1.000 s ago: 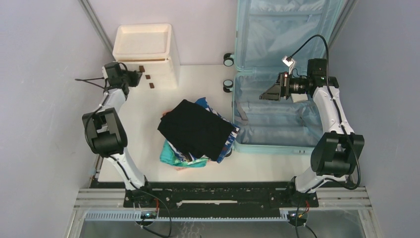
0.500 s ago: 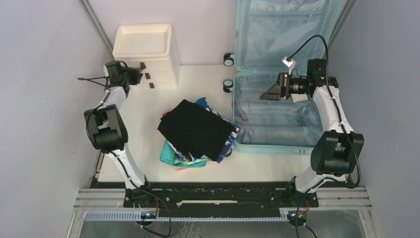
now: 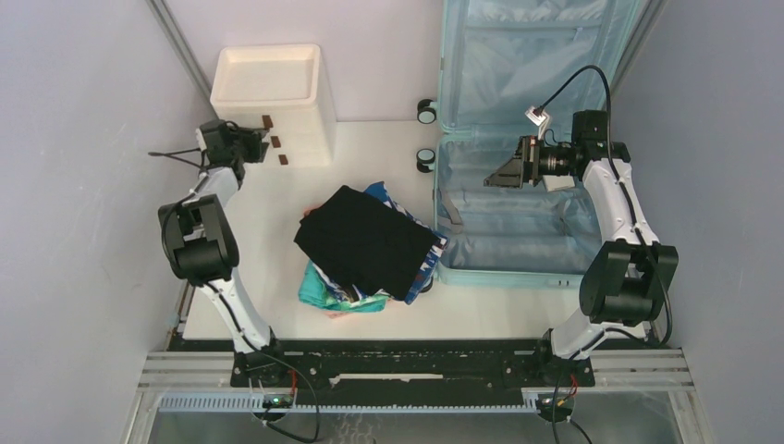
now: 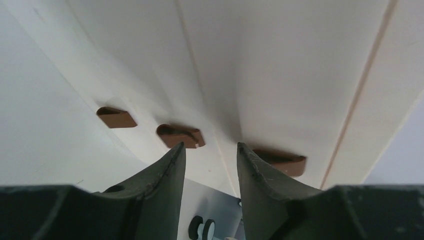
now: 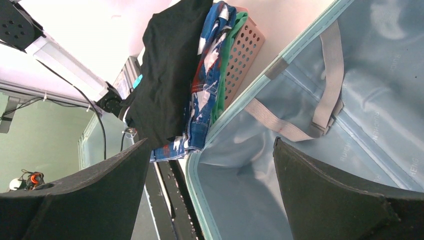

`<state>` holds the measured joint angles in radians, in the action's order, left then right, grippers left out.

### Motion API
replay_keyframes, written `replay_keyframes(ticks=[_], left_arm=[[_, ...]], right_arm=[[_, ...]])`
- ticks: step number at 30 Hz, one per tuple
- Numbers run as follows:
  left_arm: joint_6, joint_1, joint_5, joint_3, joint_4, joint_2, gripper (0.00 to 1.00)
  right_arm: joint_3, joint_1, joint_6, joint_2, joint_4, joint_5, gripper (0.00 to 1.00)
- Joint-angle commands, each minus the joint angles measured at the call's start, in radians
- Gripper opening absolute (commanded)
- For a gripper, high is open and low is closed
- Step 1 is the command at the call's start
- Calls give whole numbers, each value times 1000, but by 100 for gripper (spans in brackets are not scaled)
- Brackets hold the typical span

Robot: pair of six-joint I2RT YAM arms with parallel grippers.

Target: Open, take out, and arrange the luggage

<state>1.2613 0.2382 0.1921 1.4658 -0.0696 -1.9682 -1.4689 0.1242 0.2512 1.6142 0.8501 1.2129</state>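
Observation:
The luggage (image 3: 518,231) lies open at the right, a pale blue case with its lid leaning up against the back wall. Its light blue lining (image 5: 350,125) and grey straps (image 5: 327,75) are bare. My right gripper (image 3: 499,174) hovers over the lower half, open wide with nothing between its fingers (image 5: 211,142). My left gripper (image 3: 251,144) is at the front of the white drawer box (image 3: 273,88). It is open (image 4: 211,146) and empty, just short of the brown handles (image 4: 179,135).
A heap of clothes, black garment (image 3: 365,239) on top of blue patterned and green ones, fills a pink basket (image 5: 245,47) beside the case's left edge. Two case wheels (image 3: 426,111) stick out at the back middle. Walls close in left and right.
My left gripper's jaws have spread from nearly shut to open in front of the drawer box, and that arm shifted slightly. The right arm has not moved.

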Motion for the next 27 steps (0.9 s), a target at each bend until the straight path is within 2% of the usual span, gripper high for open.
replay_keyframes(ticks=[1, 3, 7, 13, 15, 21, 24, 27], left_arm=[[36, -2, 52, -139, -228, 82, 46], [42, 0, 66, -198, -300, 94, 46], [-16, 0, 78, -253, -323, 102, 46], [-283, 0, 19, -262, -171, 136, 47], [-385, -2, -1, -274, -165, 149, 47], [-704, -33, 19, -367, -388, 182, 48], [-742, -36, 31, -396, -513, 176, 48], [-755, -38, 44, -352, -536, 142, 48]], right_arm=[[-47, 5, 29, 0, 0, 20, 100], [-49, 5, 27, 4, 0, 20, 100], [-59, 5, 29, 15, 5, 20, 100], [-59, 5, 41, 18, 12, 13, 100], [-58, 5, 43, 22, 13, 13, 100], [-74, 5, 43, 41, 18, 13, 100], [-79, 5, 43, 47, 19, 11, 100], [-81, 5, 46, 49, 23, 8, 100]])
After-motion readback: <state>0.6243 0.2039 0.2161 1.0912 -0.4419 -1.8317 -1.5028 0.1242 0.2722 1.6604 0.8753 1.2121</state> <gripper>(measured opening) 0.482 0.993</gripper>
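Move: The left hand is at the front of the white drawer unit. The shut top drawer's brown tab lies about 3 cm ahead, 2 cm right and 4 cm higher; the middle tab is as far ahead and right but 3 cm lower, the bottom tab below that, some 9 cm under the hand. The clothes pile sits about 25 cm back, 24 cm right and 12 cm lower. From the right hand, the top tab is roughly 24 cm ahead, 50 cm left and 4 cm lower. The left hand leaves the front of the top drawer, its fingers staying about half open, drawing back and sinking some 5 cm past the height between the top and middle tabs. It then rises again by a centimetre or so while easing back a little more, and rolls about 35 degrees, left side rising, as it swings roughly 15 degrees clockwise, ending clear in front of the lower drawers with nothing held. ##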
